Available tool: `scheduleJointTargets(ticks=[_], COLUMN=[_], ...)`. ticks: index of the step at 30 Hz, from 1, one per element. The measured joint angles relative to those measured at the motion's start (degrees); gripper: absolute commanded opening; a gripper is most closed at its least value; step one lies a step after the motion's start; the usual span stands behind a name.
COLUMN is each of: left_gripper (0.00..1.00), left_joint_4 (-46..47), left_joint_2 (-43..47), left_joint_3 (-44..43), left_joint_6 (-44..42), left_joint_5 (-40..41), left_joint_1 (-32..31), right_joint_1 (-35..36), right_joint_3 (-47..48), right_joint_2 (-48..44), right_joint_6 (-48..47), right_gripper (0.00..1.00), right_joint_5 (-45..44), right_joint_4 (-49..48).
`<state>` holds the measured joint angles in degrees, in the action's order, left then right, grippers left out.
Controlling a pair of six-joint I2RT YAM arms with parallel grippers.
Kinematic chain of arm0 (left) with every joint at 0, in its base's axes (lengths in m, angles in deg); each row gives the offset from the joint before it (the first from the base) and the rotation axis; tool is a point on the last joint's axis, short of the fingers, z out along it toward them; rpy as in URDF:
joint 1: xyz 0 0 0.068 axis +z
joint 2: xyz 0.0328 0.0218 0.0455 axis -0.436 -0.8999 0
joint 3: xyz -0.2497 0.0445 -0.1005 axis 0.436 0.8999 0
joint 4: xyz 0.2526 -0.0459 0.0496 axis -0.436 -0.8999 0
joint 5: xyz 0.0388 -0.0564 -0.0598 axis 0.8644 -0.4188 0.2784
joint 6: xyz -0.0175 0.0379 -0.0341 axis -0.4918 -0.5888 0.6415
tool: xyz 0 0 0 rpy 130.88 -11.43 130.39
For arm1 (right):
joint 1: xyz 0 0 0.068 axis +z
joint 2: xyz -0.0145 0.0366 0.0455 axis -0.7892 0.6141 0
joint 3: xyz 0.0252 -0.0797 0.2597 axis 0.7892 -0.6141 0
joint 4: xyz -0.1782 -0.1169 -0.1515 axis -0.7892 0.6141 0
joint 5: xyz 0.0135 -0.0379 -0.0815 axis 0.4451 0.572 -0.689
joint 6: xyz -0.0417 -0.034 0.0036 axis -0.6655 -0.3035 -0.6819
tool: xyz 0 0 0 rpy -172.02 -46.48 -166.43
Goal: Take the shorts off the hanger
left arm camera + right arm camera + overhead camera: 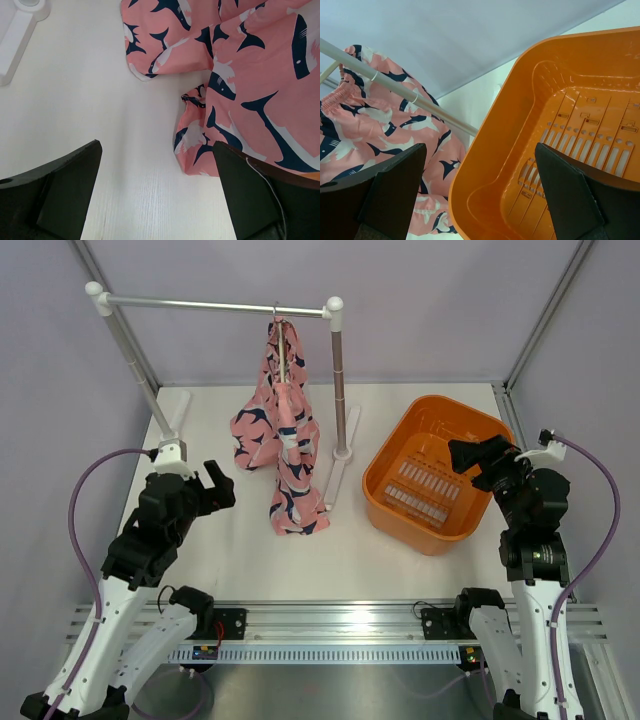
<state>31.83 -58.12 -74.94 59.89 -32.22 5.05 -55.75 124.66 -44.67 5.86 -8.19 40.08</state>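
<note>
The pink shorts (283, 430) with a navy and white print hang from the pale hanger (283, 352), whose wire hook sits on the grey rail. Their lower end rests on the table. They also show in the left wrist view (250, 75) and in the right wrist view (375, 125). My left gripper (222, 487) is open and empty, well above the table just left of the shorts' lower end. My right gripper (468, 455) is open and empty above the orange basket (400, 455).
The grey rail stand (215, 307) has a post (338, 380) on a white foot right of the shorts and another white foot (20, 30) at the left. The orange basket also shows in the right wrist view (490, 165). Grey walls enclose the table.
</note>
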Motion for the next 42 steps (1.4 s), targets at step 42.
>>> scheduleJointTargets(ticks=[42], left_gripper=[0.95], left_joint_4=[9.4], left_joint_2=[-55.6], left_joint_3=[-66.7], left_joint_6=[-5.6], left_joint_5=[-6.3], left_joint_1=[-2.2], right_joint_1=[0.0], right_joint_3=[9.6], right_joint_2=[5.5], right_joint_6=[-1.8], right_gripper=[1.00], right_joint_5=[2.8], right_joint_4=[6.9])
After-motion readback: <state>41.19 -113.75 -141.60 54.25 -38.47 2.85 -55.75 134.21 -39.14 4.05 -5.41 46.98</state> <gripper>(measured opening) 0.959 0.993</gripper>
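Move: The hanger's neck, just under its hook on the rail, is about 26 cm ahead of the left hand, 14 cm to its right and some 21 cm higher. The shorts hang below it, roughly 17 cm ahead, 14 cm right and 4 cm above the hand; the rail's right post stands about 12 cm to the right of the hanger. From the right hand the hanger neck is some 22 cm ahead, 34 cm left and 13 cm up. Lift the open left gripper steeply first, about 23 cm, then sweep it forward some 20 cm and to the right towards the hanger just below the rail, tipping the fingers up by roughly 20 degrees to near level and turning them slightly clockwise. Keep the fingers wide open. Let the open right gripper dip slightly, then rise a few centimetres. ##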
